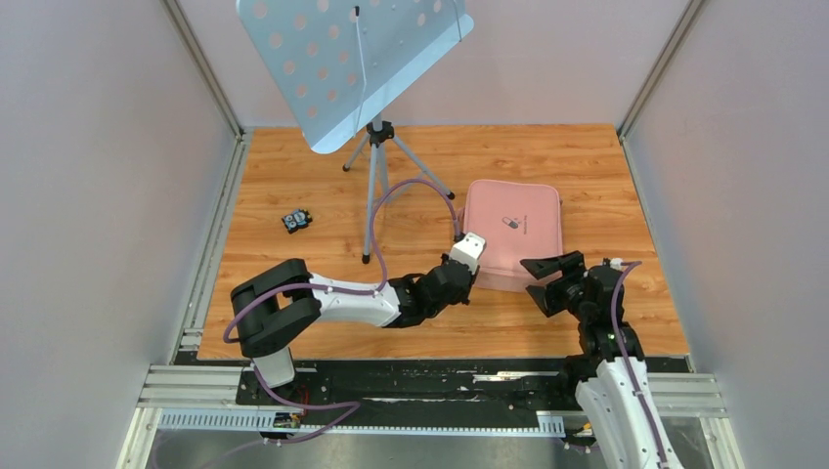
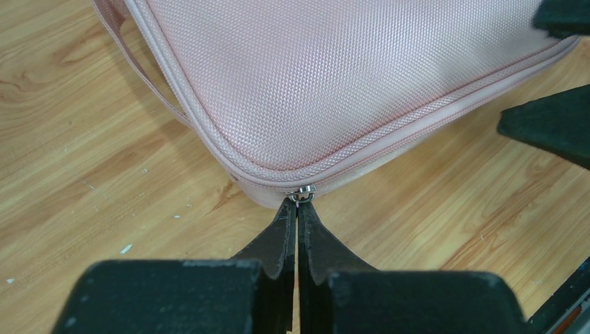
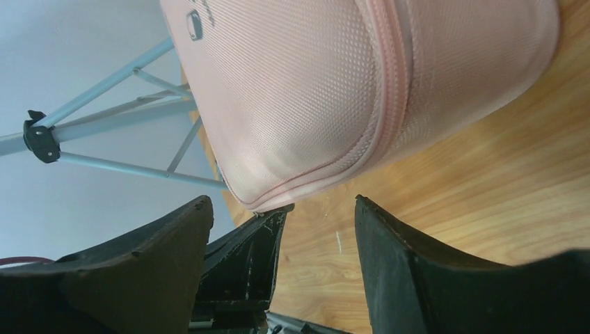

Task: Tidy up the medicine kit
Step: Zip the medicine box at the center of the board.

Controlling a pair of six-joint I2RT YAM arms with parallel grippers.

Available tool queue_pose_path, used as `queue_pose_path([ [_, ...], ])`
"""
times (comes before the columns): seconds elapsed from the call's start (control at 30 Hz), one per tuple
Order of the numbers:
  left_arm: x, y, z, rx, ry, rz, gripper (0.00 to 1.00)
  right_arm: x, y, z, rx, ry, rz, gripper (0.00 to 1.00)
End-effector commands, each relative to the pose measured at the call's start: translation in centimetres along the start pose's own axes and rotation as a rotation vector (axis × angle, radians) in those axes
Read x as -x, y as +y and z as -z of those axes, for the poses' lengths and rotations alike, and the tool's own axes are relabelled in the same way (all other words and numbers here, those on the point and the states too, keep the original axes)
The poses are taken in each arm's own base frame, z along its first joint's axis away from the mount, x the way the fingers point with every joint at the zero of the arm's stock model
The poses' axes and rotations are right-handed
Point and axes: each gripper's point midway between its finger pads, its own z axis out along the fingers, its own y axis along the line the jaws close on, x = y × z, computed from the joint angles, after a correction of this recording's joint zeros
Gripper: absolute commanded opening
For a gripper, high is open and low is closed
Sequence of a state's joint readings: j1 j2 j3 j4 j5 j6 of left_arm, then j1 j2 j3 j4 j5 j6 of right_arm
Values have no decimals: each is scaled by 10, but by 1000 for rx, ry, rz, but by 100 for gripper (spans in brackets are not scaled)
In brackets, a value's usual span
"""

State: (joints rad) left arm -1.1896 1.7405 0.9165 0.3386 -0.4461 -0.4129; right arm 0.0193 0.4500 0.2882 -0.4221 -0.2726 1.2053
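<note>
The pink medicine kit [image 1: 510, 230] lies zipped shut on the wooden table, its lid with the small dark logo facing up. My left gripper [image 1: 473, 282] is at the case's near-left corner. In the left wrist view, the left gripper [image 2: 298, 203] is shut on the metal zipper pull [image 2: 302, 194] at the corner of the kit [image 2: 334, 76]. My right gripper [image 1: 537, 281] stands open just off the kit's near edge, holding nothing. In the right wrist view, the right gripper [image 3: 283, 202] has spread fingers that frame the kit's [image 3: 306, 90] rounded corner.
A music stand [image 1: 376, 147] stands at the back, its perforated tray [image 1: 342, 59] tilted above the table and its tripod legs [image 3: 104, 118] close to the kit's left side. A small black object [image 1: 296, 221] lies on the table to the left. Walls enclose three sides.
</note>
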Motion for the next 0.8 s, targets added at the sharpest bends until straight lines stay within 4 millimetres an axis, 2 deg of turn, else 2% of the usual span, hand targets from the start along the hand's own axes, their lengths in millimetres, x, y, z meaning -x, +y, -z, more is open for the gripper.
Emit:
queue_pose_path([
  [0.0, 20, -9, 5, -37, -17, -10, 0, -17, 21, -12, 94, 97, -88, 70],
  [0.27, 13, -33, 7, -139, 34, 6, 0, -32, 42, -32, 103, 132, -63, 59],
  [0.4, 12, -42, 9, -167, 41, 12, 0, -26, 37, -39, 87, 90, -72, 49],
  [0.5, 11, -41, 10, -160, 43, 3, 0, -23, 33, -42, 72, 71, -77, 42],
  [0.6, 13, -37, 13, -148, 39, -10, 0, -19, 31, -43, 69, 48, -66, 29],
  [0.7, 17, -30, 18, -126, 25, -16, 0, -14, 27, -43, 63, 15, -57, 1],
  [0.77, 17, -24, 21, -106, 17, -24, 0, -12, 20, -41, 49, 1, -53, 0],
])
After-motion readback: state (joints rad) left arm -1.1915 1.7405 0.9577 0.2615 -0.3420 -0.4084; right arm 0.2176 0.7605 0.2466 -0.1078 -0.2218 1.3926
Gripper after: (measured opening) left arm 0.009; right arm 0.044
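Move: About 4 cm to the right hand's left, 2 cm ahead and 2 cm lower is the near rim of the medicine box, its next grip; the zip pull is 10 cm left, level fore and aft and 2 cm down. The box's middle is some 9 cm ahead and 3 cm left, 5 cm down. From the left hand, already pinching the pull at the near left corner, that rim spot is about 6 cm right and 1 cm ahead. Swinging left about 4 cm while sinking some 2 cm, the open right hand reaches the near rim of the medicine box, edges slightly forward, then closes its fingers to pinch the seam just right of the zip pull. The left hand keeps its shut grip on the pull and eases about 2 cm back and to the right, towards the right hand, before holding there. ##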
